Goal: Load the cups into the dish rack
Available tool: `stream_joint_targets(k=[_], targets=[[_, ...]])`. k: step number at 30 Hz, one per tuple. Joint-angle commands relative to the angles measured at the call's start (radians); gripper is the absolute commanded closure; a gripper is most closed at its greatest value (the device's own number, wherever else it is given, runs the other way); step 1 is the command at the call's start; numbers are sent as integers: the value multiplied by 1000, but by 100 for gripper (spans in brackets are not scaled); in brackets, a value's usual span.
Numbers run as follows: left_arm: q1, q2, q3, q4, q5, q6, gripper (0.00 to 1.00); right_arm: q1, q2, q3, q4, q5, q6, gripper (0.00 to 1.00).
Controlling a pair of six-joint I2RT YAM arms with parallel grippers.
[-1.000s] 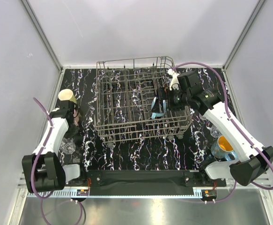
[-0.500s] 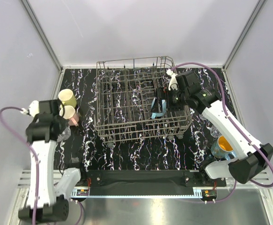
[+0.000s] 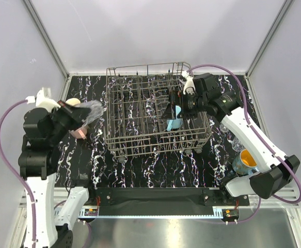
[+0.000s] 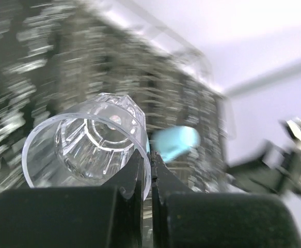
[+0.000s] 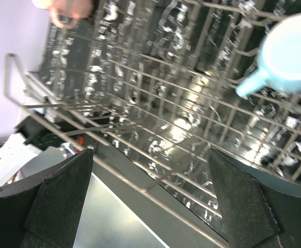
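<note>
My left gripper is raised left of the dish rack and shut on the rim of a clear glass. In the left wrist view the glass lies on its side, mouth to the camera, its wall pinched in the gripper. A light blue mug sits inside the rack's right part. My right gripper hangs open just above it, holding nothing. In the right wrist view the mug lies on the rack wires, beyond the open gripper.
A yellow mug and a pink mug stand on the table left of the rack. A teal mug with an orange inside and a clear glass stand at the right, under my right arm.
My left arm has risen from the table's left side with the clear glass and swung it toward the rack. The right gripper has shifted slightly over the blue mug, still open.
</note>
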Motion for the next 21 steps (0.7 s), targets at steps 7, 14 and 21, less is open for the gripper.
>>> stream_joint_targets(k=[7,14,21], targets=[[-94,109,-80,924,515,-143,100,5,23,168,219,-273,112,0],[-105,130,-188,1352,612,-339,100,1,75,199,630,-533,416,0],[-131,107,-330,1661,633,-415,100,1,175,129,1165,-659,936,0]])
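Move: The left hand already pinches the clear glass by its rim; the open right gripper lies about 32 cm to its right, 4 cm ahead and 9 cm lower. The pink cup is some 14 cm ahead and 14 cm left of this hand, 31 cm down. From the right hand, the glass is about 28 cm left, level fore-and-aft and 9 cm higher; the blue cup in the rack sits some 10 cm ahead, 3 cm right and 20 cm below. Upward and inward, both hands close on each other over the rack. The left hand carries the pinched glass about 12 cm up and as far right, swinging clockwise and tilting its fingers up past level. The right hand climbs some 18 cm and goes 9 cm left, away from the blue cup, turning its wide-open fingers up from their downward slant to face the glass. ##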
